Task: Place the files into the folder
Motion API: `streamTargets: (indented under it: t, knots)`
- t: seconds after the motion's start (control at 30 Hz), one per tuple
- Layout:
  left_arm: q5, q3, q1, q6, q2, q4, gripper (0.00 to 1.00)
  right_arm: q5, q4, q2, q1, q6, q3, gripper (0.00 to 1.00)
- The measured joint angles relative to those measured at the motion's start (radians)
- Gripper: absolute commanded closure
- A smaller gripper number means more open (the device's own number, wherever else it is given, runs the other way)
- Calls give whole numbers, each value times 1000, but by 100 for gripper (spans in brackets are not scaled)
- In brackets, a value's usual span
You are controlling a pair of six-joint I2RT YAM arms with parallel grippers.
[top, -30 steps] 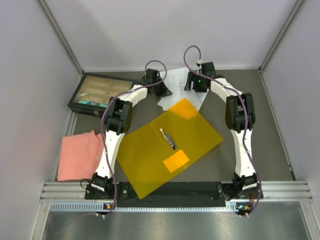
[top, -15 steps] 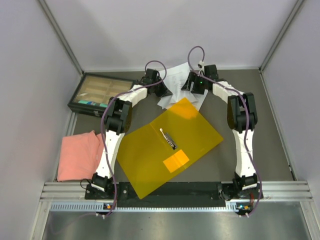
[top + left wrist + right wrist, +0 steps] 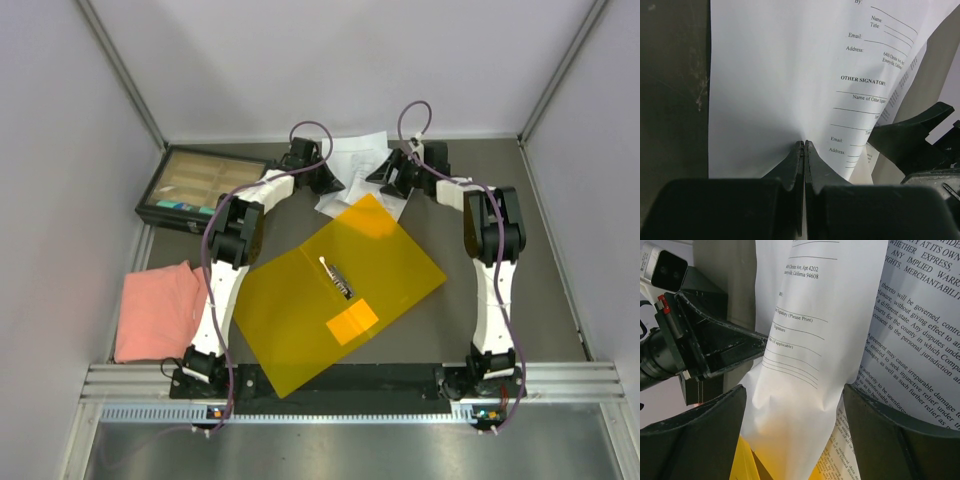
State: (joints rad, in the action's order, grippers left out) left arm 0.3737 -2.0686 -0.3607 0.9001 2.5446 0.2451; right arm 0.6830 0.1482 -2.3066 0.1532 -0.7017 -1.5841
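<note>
The yellow-orange folder (image 3: 300, 310) lies open and flat mid-table, with its metal clip (image 3: 337, 277) and orange pocket (image 3: 352, 322) facing up. The files (image 3: 358, 155), white printed sheets, sit bunched at the folder's far corner between both grippers. My left gripper (image 3: 328, 183) (image 3: 804, 143) is shut on the edge of one sheet (image 3: 765, 90), which puckers at the fingertips. My right gripper (image 3: 380, 178) (image 3: 796, 432) is open, with a crumpled sheet (image 3: 805, 365) between its spread fingers (image 3: 700, 440). A yellow folder corner (image 3: 742, 465) shows beneath that sheet.
A black compartment box (image 3: 200, 187) stands at the back left. A pink cloth (image 3: 155, 310) lies at the near left. Grey walls close in the back and both sides. The two grippers are very close together, and the left one (image 3: 705, 350) shows in the right wrist view.
The right arm has swung out to the right and its gripper has turned toward the sheets. The sheets' far edge has spread further back. The left gripper has stayed put, still shut.
</note>
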Motion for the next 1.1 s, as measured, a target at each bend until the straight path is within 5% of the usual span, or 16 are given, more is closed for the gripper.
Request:
streamTargets:
  t: [0.53, 0.9, 1.1]
  knots:
    - [67, -10, 16, 0, 19, -14, 99, -410, -381, -95, 65, 129, -350, 16]
    - [84, -9, 19, 3, 24, -24, 100, -573, -513, -5, 74, 207, -269, 16]
    - [85, -7, 19, 8, 24, -26, 100, -531, -539, 74, 59, 232, -155, 19]
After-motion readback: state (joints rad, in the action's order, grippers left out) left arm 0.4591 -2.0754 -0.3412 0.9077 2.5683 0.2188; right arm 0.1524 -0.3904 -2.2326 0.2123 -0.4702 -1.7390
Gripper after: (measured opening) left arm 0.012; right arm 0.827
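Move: The upper paper's middle lies about 8 cm left of the open right hand, 4 cm ahead and 3 cm below it. The lower paper, partly covered, is centred nearly under that hand, roughly 1 cm ahead and 2 cm left; the open yellow folder's middle is some 31 cm back and 13 cm left. From the shut left fingertips, the upper paper's middle is about 5 cm ahead and 4 cm right, just below. Sweeping forward about 5 cm beside the upper paper's bulged right edge, the open right hand then draws back some 6 cm and to the right, sinking slightly and rolling about 30 degrees, left side down. It leaves the upper paper and ends low by the lower paper's right edge. The left hand's closed fingertips stay on the upper paper near its bottom-left part. ##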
